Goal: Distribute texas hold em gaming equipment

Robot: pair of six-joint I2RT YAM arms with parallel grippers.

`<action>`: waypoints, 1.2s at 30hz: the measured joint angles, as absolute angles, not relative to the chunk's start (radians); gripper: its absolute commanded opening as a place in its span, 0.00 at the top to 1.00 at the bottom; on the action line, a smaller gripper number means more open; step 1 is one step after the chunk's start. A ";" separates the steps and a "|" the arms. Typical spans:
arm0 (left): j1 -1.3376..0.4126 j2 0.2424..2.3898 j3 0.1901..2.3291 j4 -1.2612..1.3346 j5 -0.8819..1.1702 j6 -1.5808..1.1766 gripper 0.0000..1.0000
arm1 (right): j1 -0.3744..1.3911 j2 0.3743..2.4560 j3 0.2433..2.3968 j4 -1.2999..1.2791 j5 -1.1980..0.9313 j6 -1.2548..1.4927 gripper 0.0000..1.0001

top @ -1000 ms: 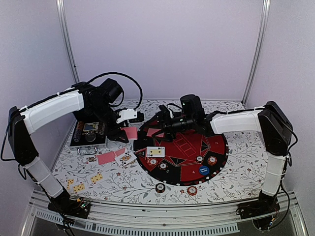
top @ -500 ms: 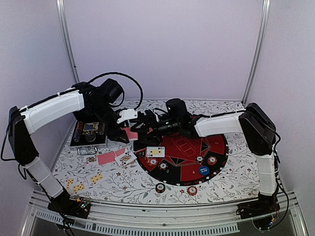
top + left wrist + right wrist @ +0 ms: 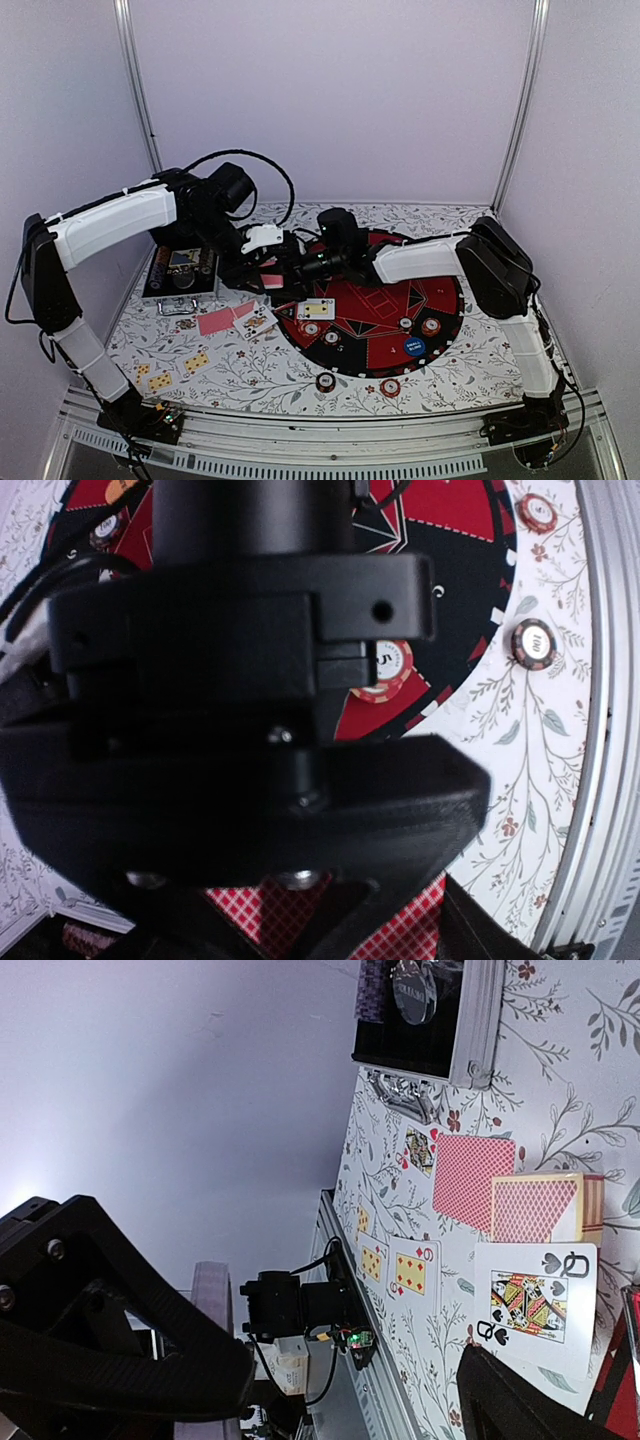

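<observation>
My left gripper [image 3: 258, 262] is shut on a pink-red-backed card [image 3: 270, 272] held above the mat's left edge; its checked back shows low in the left wrist view [image 3: 400, 932]. My right gripper [image 3: 287, 262] stands open right beside that card, and its black body fills most of the left wrist view. In the right wrist view the open jaws [image 3: 350, 1380] hold nothing. Below them lie a queen of spades [image 3: 530, 1305], a stack of cards [image 3: 535, 1208], a face-down card [image 3: 470, 1170] and a nine of diamonds [image 3: 413, 1272]. Poker chips [image 3: 326, 381] and a blue button [image 3: 414, 348] lie on and near the mat.
The round black-and-red mat [image 3: 440, 300] fills the middle of the floral table. A silver case [image 3: 180, 272] sits open at the back left, under the left arm. Loose cards [image 3: 215, 321] lie left of the mat. Both arms meet over the mat's left edge.
My right arm has swung left across the mat until its open gripper reached the card in my left gripper. The left arm has barely moved.
</observation>
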State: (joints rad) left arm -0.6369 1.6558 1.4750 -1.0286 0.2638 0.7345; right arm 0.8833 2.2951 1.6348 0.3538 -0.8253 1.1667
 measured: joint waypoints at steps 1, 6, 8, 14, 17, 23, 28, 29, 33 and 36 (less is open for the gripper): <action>-0.637 1.656 1.475 -1.029 0.265 0.734 0.53 | 0.886 2.302 1.639 0.354 -0.826 1.169 0.08; -0.637 1.658 1.475 -1.032 0.265 0.732 0.54 | 0.890 2.317 1.650 0.361 -0.833 1.183 0.14; -0.637 1.658 1.476 -1.031 0.265 0.732 0.54 | 0.890 2.320 1.657 0.362 -0.836 1.187 0.17; -0.638 1.658 1.476 -1.030 0.265 0.732 0.54 | 0.886 2.321 1.646 0.385 -0.842 1.193 0.19; -0.641 1.658 1.476 -1.030 0.271 0.732 0.54 | 0.878 2.312 1.602 0.434 -0.842 1.198 0.23; -0.651 1.660 1.476 -1.026 0.276 0.732 0.54 | 0.864 2.254 1.522 0.470 -0.843 1.208 0.32; -0.650 1.660 1.477 -1.023 0.275 0.732 0.54 | 0.850 2.241 1.505 0.479 -0.844 1.208 0.37; -0.650 1.660 1.477 -1.023 0.275 0.732 0.54 | 0.849 2.238 1.501 0.480 -0.844 1.209 0.38; -0.650 1.660 1.477 -1.023 0.274 0.732 0.54 | 0.847 2.226 1.492 0.480 -0.843 1.208 0.44; -0.650 1.660 1.477 -1.023 0.271 0.732 0.54 | 0.844 2.222 1.490 0.480 -0.843 1.208 0.49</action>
State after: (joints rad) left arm -0.6502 1.6596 1.4765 -1.0225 0.2714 0.7322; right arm 0.8444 2.2223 1.4902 0.4801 -0.8433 1.2076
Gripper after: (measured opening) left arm 0.661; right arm 0.552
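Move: The deck is held face-down and level in the left fingers, its middle about 1 cm to the right of that hand's point. The right hand's open fingers straddle its right end, with the deck's middle some 3 cm above the right hand's point, 1 cm back and 1 cm left. On the table, roughly 14 cm below the right hand, the queen card lies 6 cm left and level, and the face-up cards on the mat about 9 cm right and 4 cm ahead. With its upper finger bearing on the deck's top face, the right hand settles briefly, then draws the fingertip back to the right across the cards, ending about 2.5 cm right of its start and slightly higher. Its gripper closes from nearly wide open to about half. The left hand keeps the deck pinched by its sides and is tugged about half a centimetre right. ##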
